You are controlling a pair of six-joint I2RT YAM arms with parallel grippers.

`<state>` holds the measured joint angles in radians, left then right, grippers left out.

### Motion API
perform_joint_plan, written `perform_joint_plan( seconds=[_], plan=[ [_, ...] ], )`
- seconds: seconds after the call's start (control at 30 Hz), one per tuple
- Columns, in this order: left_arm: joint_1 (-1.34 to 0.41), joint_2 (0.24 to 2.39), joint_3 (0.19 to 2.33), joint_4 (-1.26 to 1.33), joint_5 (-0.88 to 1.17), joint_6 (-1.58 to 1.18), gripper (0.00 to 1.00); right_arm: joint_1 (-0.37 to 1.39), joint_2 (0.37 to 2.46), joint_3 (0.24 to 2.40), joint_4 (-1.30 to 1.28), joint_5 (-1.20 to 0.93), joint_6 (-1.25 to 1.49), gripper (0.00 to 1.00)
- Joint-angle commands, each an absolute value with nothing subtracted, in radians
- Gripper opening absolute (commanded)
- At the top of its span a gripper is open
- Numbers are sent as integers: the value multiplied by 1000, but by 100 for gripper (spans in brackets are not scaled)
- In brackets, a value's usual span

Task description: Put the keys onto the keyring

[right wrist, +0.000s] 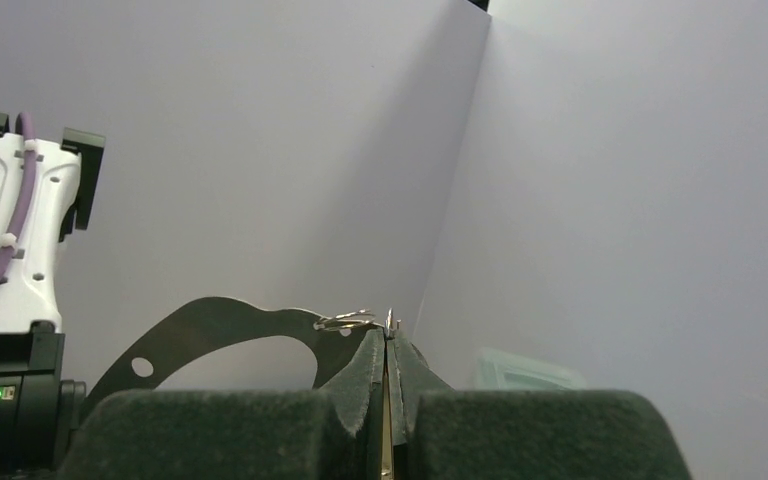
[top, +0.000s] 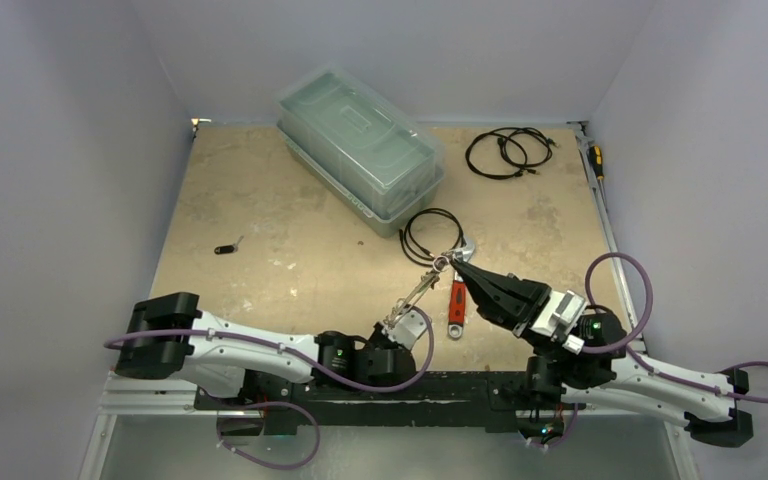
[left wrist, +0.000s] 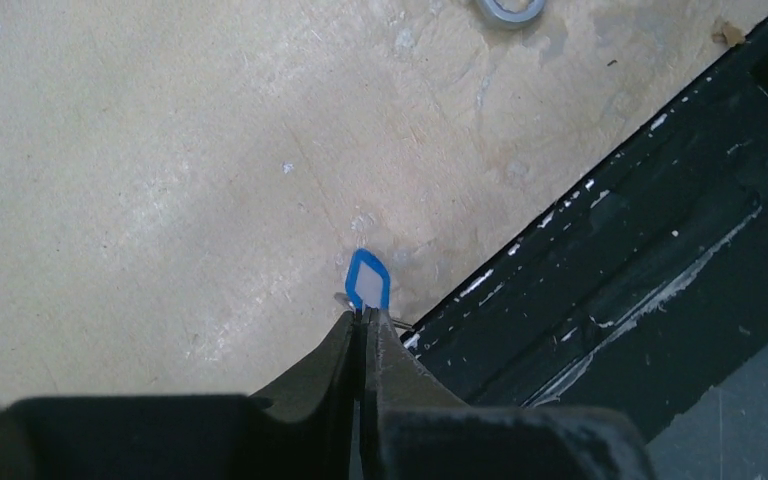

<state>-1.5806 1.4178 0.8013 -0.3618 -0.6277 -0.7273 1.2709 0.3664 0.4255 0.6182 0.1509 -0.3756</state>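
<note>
A blue-tagged key sticks out from the tips of my left gripper, which is shut on it. In the top view the left gripper points up and to the right, its tips below and left of my right gripper's. The keyring, a thin silver loop, is between both tips. My right gripper is shut on a thin metal piece at the loop's far end, with a small silver split ring beside it. A black-tagged key lies alone at the far left.
The red-handled wrench lies under the two grippers. A clear lidded box stands at the back. Black coiled cables lie at the back right. The black base rail runs close to the left gripper.
</note>
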Motion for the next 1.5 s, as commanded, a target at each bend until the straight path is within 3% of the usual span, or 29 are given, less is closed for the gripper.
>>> perform_joint_plan(
  seconds=[0.0,0.3,0.9,1.3,1.47],
  plan=[
    [-1588,1331,790,-337,-586,-637,0,1276,366,421,633,199,-372,0],
    [-1592,1301,771,-373,-504,-607,0,1276,338,414,671,224,-373,0],
    [-1615,1272,809,-463,-468,-535,0,1276,422,420,824,489,-467,0],
    [-1621,1213,814,-353,-443,-367,0,1250,745,687,858,850,-548,0],
    [-1621,1259,878,-382,-455,-312,0,1247,793,730,866,814,-556,0]
  ],
)
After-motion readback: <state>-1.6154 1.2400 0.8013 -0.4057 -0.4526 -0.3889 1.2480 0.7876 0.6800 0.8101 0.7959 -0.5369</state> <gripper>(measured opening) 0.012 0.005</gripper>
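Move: The left hand, low near the table's front edge, already holds the blue-tagged key; the keyring lies about 32 cm above it, roughly 5 cm right and 2 cm back. From the right hand, which already pinches the keyring's edge high up, that key is some 34 cm below, 10 cm left and 3 cm back. On the table 39 cm below the right hand, the wrench lies 9 cm ahead and 5 cm right, the cable coil 21 cm straight ahead. Forward, slowly and then quickly, the right hand carries the keyring about 10 cm towards the cable coil, away from the left hand, drifting slightly right, turning some 35 degrees clockwise and tipping forward, grip kept. The left hand keeps its pinch on the blue-tagged key, easing back 3 cm with a brief drift left, then rising about 4 cm while turning clockwise. ##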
